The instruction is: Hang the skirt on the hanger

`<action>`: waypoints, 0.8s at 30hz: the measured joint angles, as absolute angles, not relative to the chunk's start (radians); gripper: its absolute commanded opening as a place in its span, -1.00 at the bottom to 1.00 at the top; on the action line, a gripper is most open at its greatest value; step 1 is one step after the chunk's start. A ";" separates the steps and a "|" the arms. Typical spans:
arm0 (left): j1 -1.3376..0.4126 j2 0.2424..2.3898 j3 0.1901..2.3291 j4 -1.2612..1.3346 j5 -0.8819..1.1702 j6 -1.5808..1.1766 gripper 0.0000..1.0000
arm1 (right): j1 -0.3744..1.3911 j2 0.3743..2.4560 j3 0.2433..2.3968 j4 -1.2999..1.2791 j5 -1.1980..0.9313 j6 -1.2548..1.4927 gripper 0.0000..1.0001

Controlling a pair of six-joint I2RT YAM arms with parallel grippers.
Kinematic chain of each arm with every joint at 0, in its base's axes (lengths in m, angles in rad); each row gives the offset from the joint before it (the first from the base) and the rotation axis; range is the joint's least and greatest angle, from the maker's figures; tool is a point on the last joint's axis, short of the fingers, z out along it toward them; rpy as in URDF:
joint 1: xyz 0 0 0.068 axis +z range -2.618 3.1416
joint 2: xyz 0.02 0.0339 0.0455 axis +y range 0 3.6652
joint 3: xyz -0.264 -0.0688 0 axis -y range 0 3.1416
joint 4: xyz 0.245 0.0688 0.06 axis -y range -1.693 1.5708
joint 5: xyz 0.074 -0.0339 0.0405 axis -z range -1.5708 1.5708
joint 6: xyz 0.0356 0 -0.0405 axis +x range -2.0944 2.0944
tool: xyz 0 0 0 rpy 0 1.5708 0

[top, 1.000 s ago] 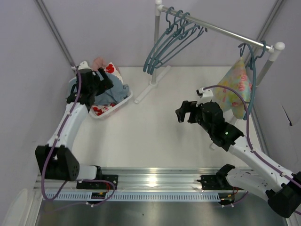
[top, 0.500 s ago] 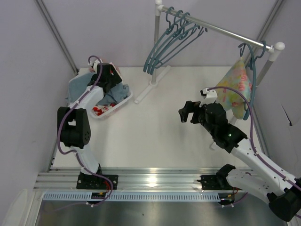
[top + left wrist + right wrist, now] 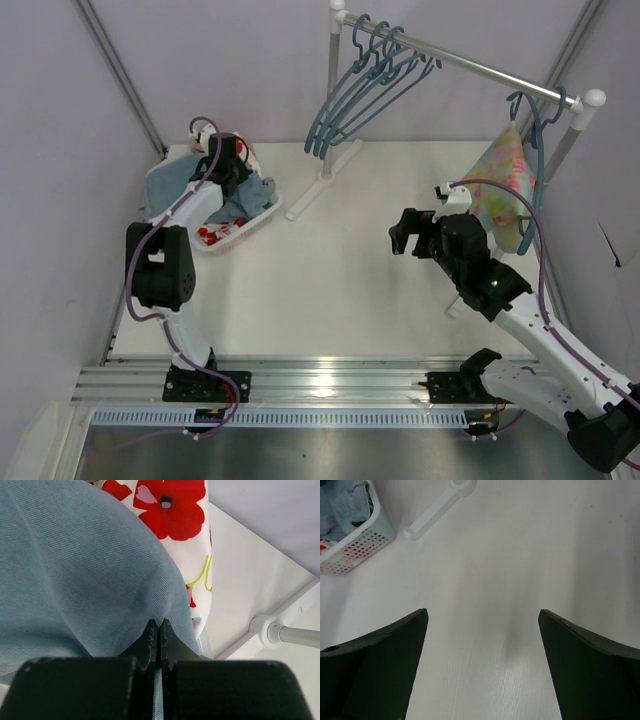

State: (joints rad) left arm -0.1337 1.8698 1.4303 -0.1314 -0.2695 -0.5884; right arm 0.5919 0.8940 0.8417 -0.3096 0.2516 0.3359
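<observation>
The light blue denim skirt (image 3: 248, 196) lies in a white basket (image 3: 252, 223) at the table's far left. My left gripper (image 3: 228, 166) is down in the basket and shut on a fold of the skirt (image 3: 80, 580); its jaws pinch the denim. Several teal hangers (image 3: 362, 88) hang from the rail (image 3: 470, 62) at the back. My right gripper (image 3: 403, 232) is open and empty above the bare table, right of centre; its fingers (image 3: 380, 655) are spread wide.
A white cloth with red flowers (image 3: 165, 505) lies under the skirt in the basket. A pastel floral garment (image 3: 498, 190) hangs on a teal hanger at the rail's right end. The rack's white foot (image 3: 318, 182) lies beside the basket.
My left arm has swung in and reached further back over the basket. My right gripper has drifted slightly right and back, still open.
</observation>
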 measured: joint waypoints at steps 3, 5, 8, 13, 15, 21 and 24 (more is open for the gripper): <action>-0.135 1.842 1.423 -0.142 -0.255 -0.561 -1.00 | 0.586 0.894 0.864 -0.319 0.255 0.338 0.98; -0.135 1.788 1.406 -0.167 -0.232 -0.536 -1.00 | 0.583 0.894 0.873 -0.320 0.261 0.347 0.99; -0.137 1.640 1.383 -0.225 -0.192 -0.487 -0.99 | 0.575 0.894 0.875 -0.321 0.269 0.360 0.99; -0.198 1.360 1.432 -0.324 -0.171 -0.389 -1.00 | 0.538 0.909 0.910 -0.352 0.294 0.378 0.99; -0.253 1.282 1.474 -0.348 -0.168 -0.356 -1.00 | 0.517 0.913 0.936 -0.366 0.298 0.391 0.99; -0.396 1.100 1.559 -0.418 -0.134 -0.328 -1.00 | 0.456 0.875 0.987 -0.412 0.268 0.425 0.99; -0.435 1.026 1.526 -0.447 -0.123 -0.337 -1.00 | 0.454 0.824 0.995 -0.434 0.246 0.432 0.98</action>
State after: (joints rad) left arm -0.4355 1.0256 1.5257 -0.4465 -0.1226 -0.3374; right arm 0.4541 0.8242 0.9955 -0.4335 0.2462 0.4320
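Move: The left gripper is already shut on the right-hand part of the blue skirt in the basket. From it, the hanger bunch is some 25 cm right, about level in reach and 30 cm higher; the rack's left foot is about 19 cm right, 1 cm ahead, 12 cm lower; the flowered cloth's middle is roughly 7 cm ahead. For the open right gripper, the skirt lies about 24 cm ahead, 42 cm left and 12 cm below. Lift the left gripper fast with the skirt pinched, up about 33 cm while pulling back some 24 cm and drifting right, easing off at the top; tip the fingers up until roughly level and swing them clockwise. Keep the right gripper wide open, raising it a little over 5 cm and shifting it slightly right, away from the basket. ##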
